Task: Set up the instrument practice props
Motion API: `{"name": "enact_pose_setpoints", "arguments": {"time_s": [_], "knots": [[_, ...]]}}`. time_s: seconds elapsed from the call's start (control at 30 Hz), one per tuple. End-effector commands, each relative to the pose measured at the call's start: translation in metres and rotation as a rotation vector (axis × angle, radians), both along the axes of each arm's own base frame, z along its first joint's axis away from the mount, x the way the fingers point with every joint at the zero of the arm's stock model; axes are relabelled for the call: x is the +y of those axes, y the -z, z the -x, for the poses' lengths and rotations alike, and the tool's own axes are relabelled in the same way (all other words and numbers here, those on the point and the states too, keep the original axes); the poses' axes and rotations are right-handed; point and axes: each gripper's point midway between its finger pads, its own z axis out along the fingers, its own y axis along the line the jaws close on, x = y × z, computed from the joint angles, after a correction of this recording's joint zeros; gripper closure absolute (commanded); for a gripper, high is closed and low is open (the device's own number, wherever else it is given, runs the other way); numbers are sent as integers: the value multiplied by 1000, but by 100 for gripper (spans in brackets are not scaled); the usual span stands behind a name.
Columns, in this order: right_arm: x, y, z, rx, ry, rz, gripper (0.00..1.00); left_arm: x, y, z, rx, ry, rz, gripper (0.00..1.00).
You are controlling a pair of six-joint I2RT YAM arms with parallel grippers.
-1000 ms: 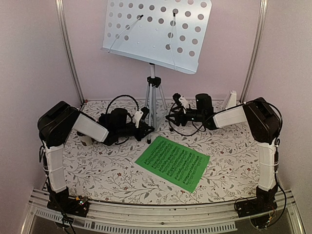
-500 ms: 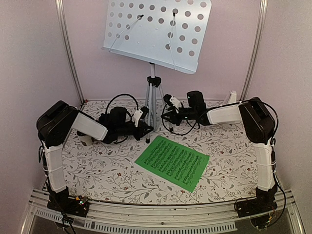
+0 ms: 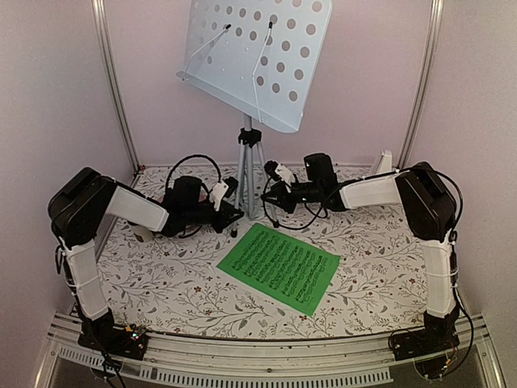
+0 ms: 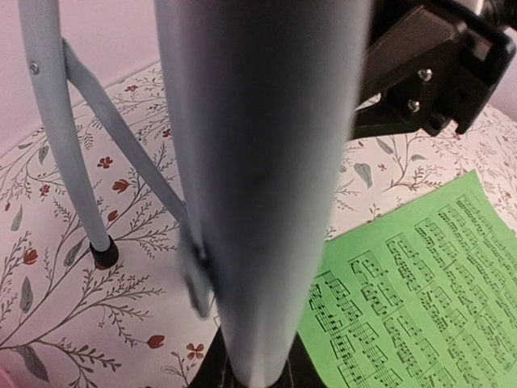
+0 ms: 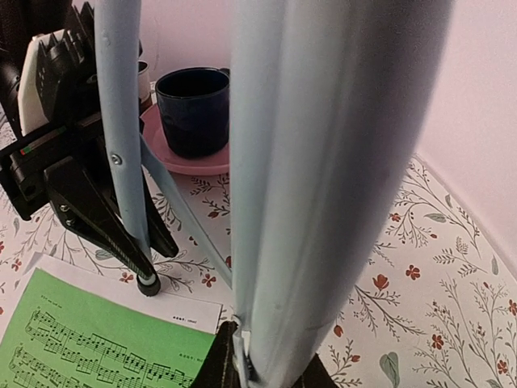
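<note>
The pale grey music stand (image 3: 249,158) stands at the back middle, its hole-punched desk (image 3: 250,61) tilted up high. My left gripper (image 3: 232,215) is shut on the tripod's left leg (image 4: 258,162). My right gripper (image 3: 271,194) is shut on the right leg (image 5: 323,194). A green sheet of music (image 3: 280,267) lies flat in front of the tripod, and a white sheet (image 5: 121,301) pokes out from under its near edge. A small white pyramid, the metronome (image 3: 382,165), shows behind my right arm.
A dark blue cup (image 5: 192,109) on a pink plate (image 5: 174,152) sits at the back left behind the tripod. Pink walls and metal posts (image 3: 113,89) close in the floral table (image 3: 380,267) on three sides.
My right gripper has closed on the tripod leg. Both arms and the stand have shifted left, the desk has swung left and turned, and the green sheet has slid slightly left.
</note>
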Motion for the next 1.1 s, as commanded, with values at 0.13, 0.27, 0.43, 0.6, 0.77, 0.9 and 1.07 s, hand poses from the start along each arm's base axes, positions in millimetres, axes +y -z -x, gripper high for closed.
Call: {"name": "enact_pose_setpoints", "arguments": {"time_s": [0.13,0.27,0.43,0.6,0.77,0.9,1.07], "knots": [[-63,4,-45,-112,314,178,100,50,-48,-24,-111,-156,0,100],[-83,2,-52,-134,385,208,100,66,-46,-27,-96,-200,-3,100],[-109,2,-58,-137,445,222,100,71,-33,-24,-81,-217,-8,100],[-130,5,-60,-148,478,259,100,80,-22,-28,-71,-248,-33,100],[-145,7,-59,-139,468,265,100,91,-17,-36,-65,-278,-58,100],[-135,4,-51,-142,394,246,100,74,-14,-34,-37,-201,-29,100],[-120,5,-43,-120,325,213,97,38,-16,-22,-39,-88,18,100]]}}
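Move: The left fingers already pinch the music stand's left leg; its rubber foot lies about 5 cm below them and 3 cm back. The right fingers pinch the right leg, its foot some 8 cm below and 4 cm back. The centre pole's lower end is about 5 cm right of and 2 cm ahead of the left hand, 7 cm left of the right hand and level with it. From the left hand, the green sheet's middle lies 17 cm back and 13 cm right, the pink plate 5 cm ahead and 18 cm left. Both hands keep their pinch and pull the two tripod legs apart, away from the centre pole: the left hand drags its leg about 3 cm to the left and eases back a little at the very end. The right hand first draws back about 1.5 cm, then sweeps its leg about 6 cm to the right and slightly forward, speeding up midway and slowing at the end, its wrist turning some 10 degrees clockwise. ##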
